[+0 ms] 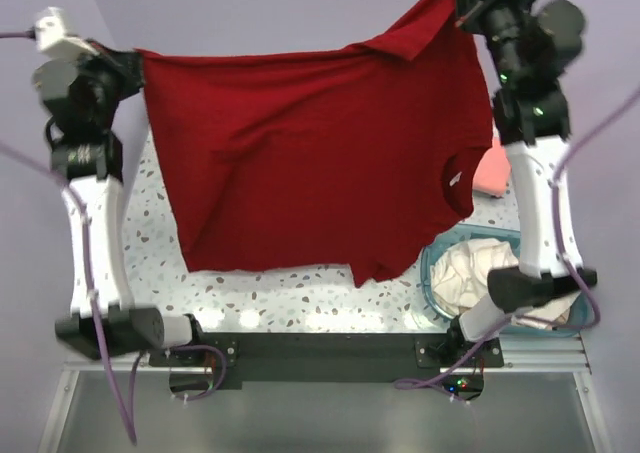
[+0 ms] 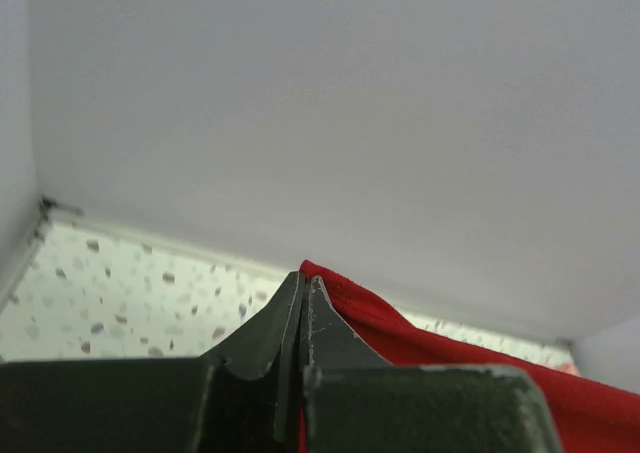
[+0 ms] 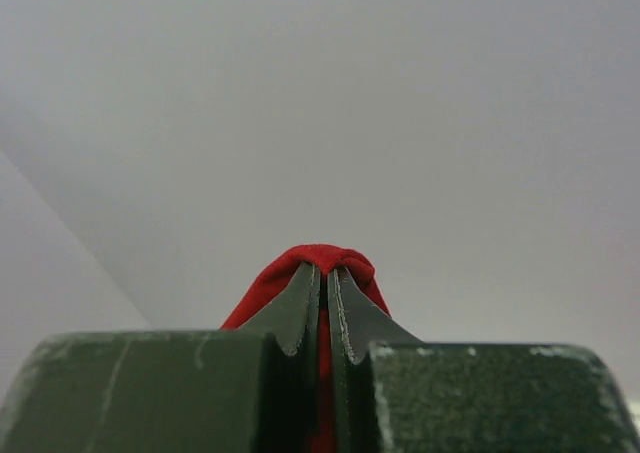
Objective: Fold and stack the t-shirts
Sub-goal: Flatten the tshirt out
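Note:
A large dark red t-shirt (image 1: 310, 153) hangs spread in the air between both arms, its neck opening at the right and its lower edge just above the table. My left gripper (image 1: 140, 68) is shut on its upper left corner; red cloth (image 2: 420, 338) shows beside the closed fingers (image 2: 325, 328). My right gripper (image 1: 462, 8) is shut on the upper right edge, with a bunch of red cloth (image 3: 320, 258) over the fingertips (image 3: 352, 313). A salmon-pink t-shirt (image 1: 492, 168) lies at the right. Cream-white t-shirts (image 1: 478, 273) fill the teal basket (image 1: 432, 273).
The speckled table (image 1: 290, 293) shows below the hanging shirt and at the left. Pale walls (image 1: 250, 8) rise close behind and beside the arms. The basket stands at the table's near right corner, beside the right arm's base.

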`<state>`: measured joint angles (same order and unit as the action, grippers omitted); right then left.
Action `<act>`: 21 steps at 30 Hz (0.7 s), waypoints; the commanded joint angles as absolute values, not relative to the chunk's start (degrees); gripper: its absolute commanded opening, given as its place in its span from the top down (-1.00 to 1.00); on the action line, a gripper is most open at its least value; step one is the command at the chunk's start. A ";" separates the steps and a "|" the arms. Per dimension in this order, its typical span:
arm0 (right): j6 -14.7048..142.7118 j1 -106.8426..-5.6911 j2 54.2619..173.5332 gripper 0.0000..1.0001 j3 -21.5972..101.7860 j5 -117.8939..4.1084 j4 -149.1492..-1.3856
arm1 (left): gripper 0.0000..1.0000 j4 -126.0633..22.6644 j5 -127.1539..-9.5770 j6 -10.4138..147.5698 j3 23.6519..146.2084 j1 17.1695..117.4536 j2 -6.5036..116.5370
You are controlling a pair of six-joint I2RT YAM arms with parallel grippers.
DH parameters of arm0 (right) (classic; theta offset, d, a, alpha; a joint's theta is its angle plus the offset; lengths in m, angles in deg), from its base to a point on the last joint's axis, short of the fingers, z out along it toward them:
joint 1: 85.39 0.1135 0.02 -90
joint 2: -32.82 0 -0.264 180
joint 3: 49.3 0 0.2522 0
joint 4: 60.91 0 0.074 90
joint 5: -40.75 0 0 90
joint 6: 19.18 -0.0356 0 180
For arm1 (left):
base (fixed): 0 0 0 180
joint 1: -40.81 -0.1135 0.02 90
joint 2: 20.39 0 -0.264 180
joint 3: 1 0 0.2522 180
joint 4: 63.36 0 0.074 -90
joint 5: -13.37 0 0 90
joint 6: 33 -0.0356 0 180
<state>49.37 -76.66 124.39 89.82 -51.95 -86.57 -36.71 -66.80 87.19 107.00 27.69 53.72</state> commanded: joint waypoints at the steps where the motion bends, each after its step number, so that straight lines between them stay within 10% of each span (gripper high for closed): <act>1: 46.82 -76.34 138.60 1.00 87.06 -49.71 -89.25 | 1.00 -36.41 -58.27 84.69 104.50 26.93 70.54; 3: 45.95 -76.25 150.28 1.00 93.08 -48.47 -94.43 | 1.00 -33.89 -54.22 84.51 109.76 26.49 84.50; 5: 45.42 -76.17 158.29 0.83 100.21 -50.82 -100.73 | 0.26 -30.36 -54.48 86.16 121.97 26.40 96.95; 7: 44.10 -76.25 168.76 -0.37 111.56 -53.72 -104.97 | -0.14 -26.67 -55.35 86.96 131.21 26.57 102.37; 9: 43.40 -75.90 170.89 -0.96 111.34 -56.18 -105.97 | -0.42 -24.91 -57.55 87.85 132.90 26.75 104.59; 21: 49.72 -69.77 152.00 -0.98 77.50 -61.03 -101.30 | -0.72 -27.61 -61.17 85.64 95.69 35.01 83.68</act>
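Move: The red t-shirt is held up by its far corners, one in each hand, and is bound for the table's far edge. That edge lies about 20 cm ahead of the left hand and 48 below, and about 18 ahead of the right hand and 58 below. The table's far left corner is some 23 cm to the left hand's left, level with the far edge. From the right hand, the folded pink shirt is 4 cm ahead and 22 right, the laundry bin 28 back and 23 right, both down at table height. The red t-shirt, still pinched at both far corners, is flung forward and down fast towards the far edge: the left hand drops about 40 cm and the right 55, each reaching some 20 forward, wrists tipping steeply down. Partway down the fingers open wide and let go; then both hands draw back and rise a little, the left also easing right. ##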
